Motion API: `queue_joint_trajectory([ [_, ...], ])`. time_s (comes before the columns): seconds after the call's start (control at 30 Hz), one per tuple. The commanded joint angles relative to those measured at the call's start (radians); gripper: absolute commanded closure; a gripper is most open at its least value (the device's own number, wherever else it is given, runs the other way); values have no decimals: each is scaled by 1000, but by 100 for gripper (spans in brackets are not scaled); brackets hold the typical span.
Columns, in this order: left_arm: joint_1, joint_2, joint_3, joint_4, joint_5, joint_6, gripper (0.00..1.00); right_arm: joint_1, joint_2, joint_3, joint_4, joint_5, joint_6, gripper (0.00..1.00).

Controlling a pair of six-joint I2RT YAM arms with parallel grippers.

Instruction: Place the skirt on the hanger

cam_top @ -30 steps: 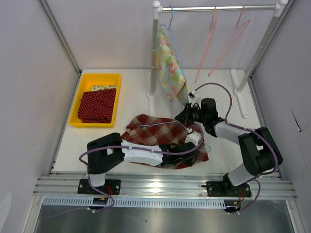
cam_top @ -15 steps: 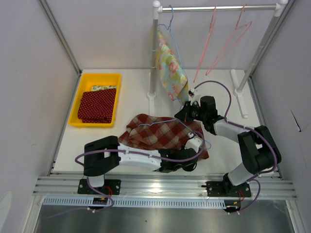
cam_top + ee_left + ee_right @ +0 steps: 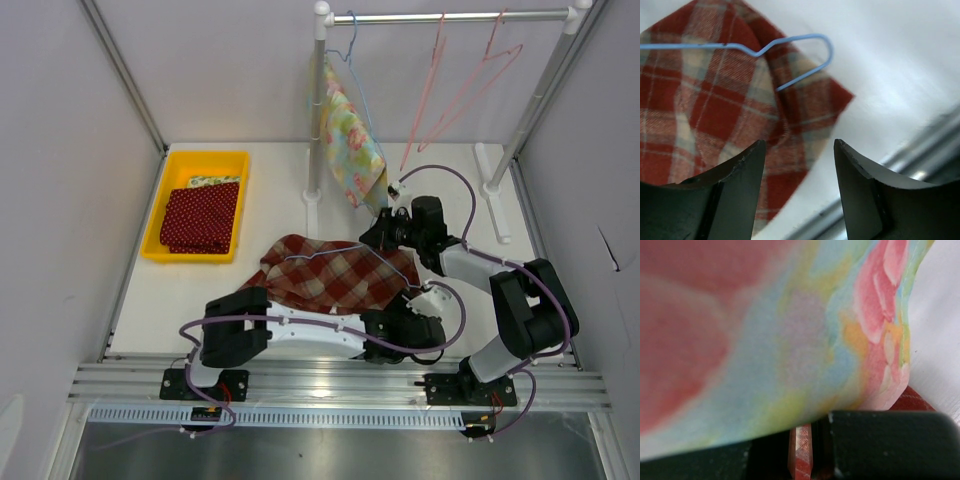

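The red plaid skirt [image 3: 330,275] lies crumpled on the white table with a thin blue wire hanger [image 3: 340,258] partly tucked into it. In the left wrist view the hanger [image 3: 790,42]'s curved end sticks out of the skirt [image 3: 715,100] near the skirt's corner. My left gripper [image 3: 425,325] hovers at the skirt's front right corner, open [image 3: 800,150], with nothing between its fingers. At the skirt's far right edge my right gripper [image 3: 372,237] is shut on the wire of that hanger.
A clothes rack [image 3: 450,16] stands at the back with a floral garment [image 3: 350,140] on a blue hanger and two pink hangers [image 3: 440,80]. The floral cloth [image 3: 765,340] fills the right wrist view. A yellow tray [image 3: 160,205] at left holds red dotted cloth [image 3: 200,217].
My left gripper has opened and risen a little, moving right to the skirt's corner. The right gripper has kept its hold, shifting slightly back.
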Motion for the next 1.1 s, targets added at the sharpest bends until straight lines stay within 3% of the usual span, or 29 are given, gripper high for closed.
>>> queue_joint_trajectory([
  [0.0, 31, 60, 58, -108, -86, 42, 38, -7, -6, 48, 6, 30, -44, 100],
  [0.5, 46, 122, 84, -62, -120, 115, 41, -7, 2, 63, -3, 16, -38, 100],
  [0.6, 46, 128, 83, -54, -103, 122, 54, -10, 11, 70, -2, 12, -38, 100],
  [0.7, 46, 129, 78, -45, -94, 122, 77, -10, 17, 76, 0, 7, -41, 100],
  [0.73, 46, 126, 75, -44, -89, 122, 89, -10, 19, 76, 1, 6, -41, 100],
  [0.8, 42, 102, 65, -28, -78, 123, 100, -10, 22, 80, 0, 0, -44, 100],
  [1.07, 4, -39, -46, 27, 55, 83, 100, -18, 37, 70, 29, -16, -51, 100],
])
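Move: The fold on the red plaid skirt's top layer lies about 4 cm ahead of the open left gripper, 2 cm to its left and 5 cm below. The near end of the blue hanger rests some 3 cm farther out and 4 cm to the right of that fold, and the skirt's right corner is about 5 cm to the right of it. From the right hand, the fold lies roughly 12 cm back, 8 cm to the right and 6 cm lower. Bring the open left gripper down and forward, slightly left, about 6 cm in all, onto the plaid skirt's fold beside the hanger end, tilting some 15 degrees with its left side rising. Hold there, shut the fingers to pinch the fold, then start drawing it back 1 to 2 cm. Keep the right gripper still on the hanger's neck. ##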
